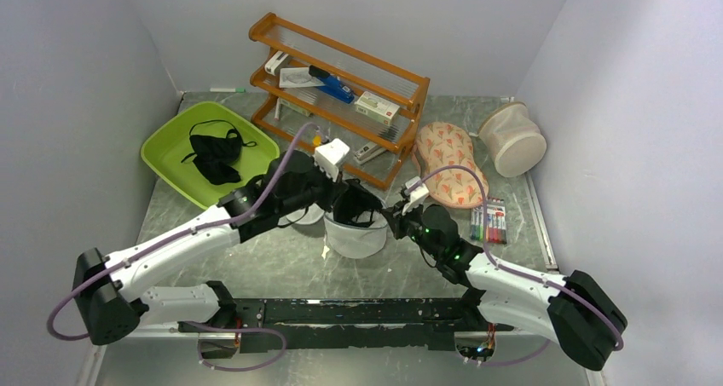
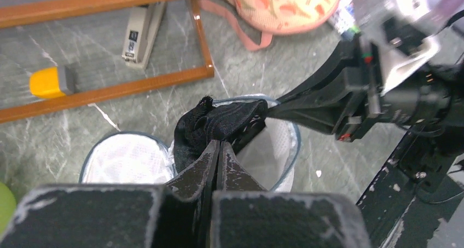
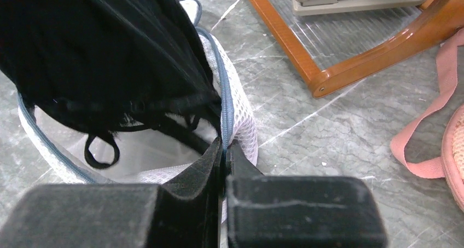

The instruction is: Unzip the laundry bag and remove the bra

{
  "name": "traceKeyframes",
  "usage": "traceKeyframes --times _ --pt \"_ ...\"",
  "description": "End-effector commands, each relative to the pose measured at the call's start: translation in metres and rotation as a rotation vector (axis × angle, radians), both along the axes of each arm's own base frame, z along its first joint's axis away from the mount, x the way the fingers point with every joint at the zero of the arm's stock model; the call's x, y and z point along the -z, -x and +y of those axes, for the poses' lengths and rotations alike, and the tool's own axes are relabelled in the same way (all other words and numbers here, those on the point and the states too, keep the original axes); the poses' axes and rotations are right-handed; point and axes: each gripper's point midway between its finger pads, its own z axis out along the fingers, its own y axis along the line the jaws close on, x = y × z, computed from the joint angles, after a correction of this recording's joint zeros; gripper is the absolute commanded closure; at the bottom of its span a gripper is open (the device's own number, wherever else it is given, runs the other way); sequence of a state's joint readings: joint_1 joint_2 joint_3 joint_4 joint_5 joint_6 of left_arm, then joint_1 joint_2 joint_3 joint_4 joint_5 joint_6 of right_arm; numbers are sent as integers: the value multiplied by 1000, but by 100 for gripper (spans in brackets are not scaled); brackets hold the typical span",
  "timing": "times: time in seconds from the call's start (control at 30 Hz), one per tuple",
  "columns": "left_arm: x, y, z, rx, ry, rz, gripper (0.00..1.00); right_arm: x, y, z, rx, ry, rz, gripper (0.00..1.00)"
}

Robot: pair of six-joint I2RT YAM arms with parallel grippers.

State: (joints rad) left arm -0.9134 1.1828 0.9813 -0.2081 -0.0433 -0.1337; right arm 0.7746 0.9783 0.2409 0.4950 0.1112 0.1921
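The white mesh laundry bag (image 1: 354, 239) stands unzipped in the middle of the table, its round lid (image 2: 126, 157) flopped open beside it. The black bra (image 2: 219, 122) bulges out over the bag's mouth. My left gripper (image 2: 220, 145) is shut on a fold of the bra at the bag's opening. My right gripper (image 3: 224, 145) is shut on the bag's blue-edged rim (image 3: 225, 111) on the right side, with the bra (image 3: 98, 56) and its thin straps hanging just beyond. From above, both grippers (image 1: 345, 200) (image 1: 394, 218) meet over the bag.
A wooden rack (image 1: 341, 88) stands behind the bag, a stapler (image 2: 143, 33) on its lowest shelf. A green tray (image 1: 166, 143) at the left holds another black garment (image 1: 213, 154). The orange-patterned pouch (image 1: 452, 164), beige mesh cylinder (image 1: 514, 139) and markers (image 1: 488, 222) lie at the right.
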Motion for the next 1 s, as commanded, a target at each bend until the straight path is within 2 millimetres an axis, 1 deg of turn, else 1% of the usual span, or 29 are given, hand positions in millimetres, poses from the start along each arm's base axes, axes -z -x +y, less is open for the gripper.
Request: traceKeyframes --times 0.0,0.13,0.23,0.3,0.4,0.47,0.63,0.73,0.8,0.83,0.9,0.97 --pt "-69 -2 2 -37 171 -106 93 -5 -4 4 2 -10 -8 100" --pt "-108 -3 14 -88 252 -166 93 -2 -5 7 -1 2 0 100" --pt "-131 -5 24 -116 258 -204 93 -3 -4 9 -15 0 4 100" --pt "-140 -7 29 -142 239 -211 93 -5 -2 10 -28 -6 -3 100" --pt "-155 -15 39 -208 215 -229 93 -4 -4 5 -1 2 -6 100" --pt "-164 -23 46 -263 205 -243 93 -5 -4 6 -7 3 -7 100" --pt "-178 -44 75 -440 176 -254 93 -4 -4 8 -14 4 -2 100" --pt "-197 -55 101 -533 148 -300 93 -3 -4 9 -17 6 3 100" --pt "-206 -67 124 -625 114 -324 93 -3 -4 10 -25 6 4 100" --pt "-209 -74 139 -689 93 -334 93 -2 -4 11 -27 8 6 100" --pt "-210 -86 164 -785 57 -340 93 -1 -4 11 -27 11 8 100" --pt "-206 -97 188 -874 23 -335 93 -3 -4 10 -25 11 4 100"
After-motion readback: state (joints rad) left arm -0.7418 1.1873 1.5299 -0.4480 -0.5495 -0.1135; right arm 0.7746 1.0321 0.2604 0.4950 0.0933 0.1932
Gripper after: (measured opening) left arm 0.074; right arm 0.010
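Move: The green tub's middle lies some 41 cm left of the left hand, 22 cm ahead and 20 cm below; the bra already in it is about 38 cm left and 21 cm ahead. The laundry bag is right beneath, 3 cm to the right and 15 cm down; its round lid is 12 cm left, 8 cm ahead, on the table. From the right hand the bag's middle is 8 cm left and 4 cm below, the tub roughly 50 cm left and 21 cm ahead. Upward first, the left hand draws the pinched black bra out of the laundry bag's mouth, rising about 20 cm in all; then, still climbing a little, it swings some 13 cm left and 8 cm forward, to the green tub's side. Its wrist turns nearly 40 degrees counter-clockwise and the fingers tip upward, staying shut, while the right hand keeps pinching the bag's rim almost in place. ##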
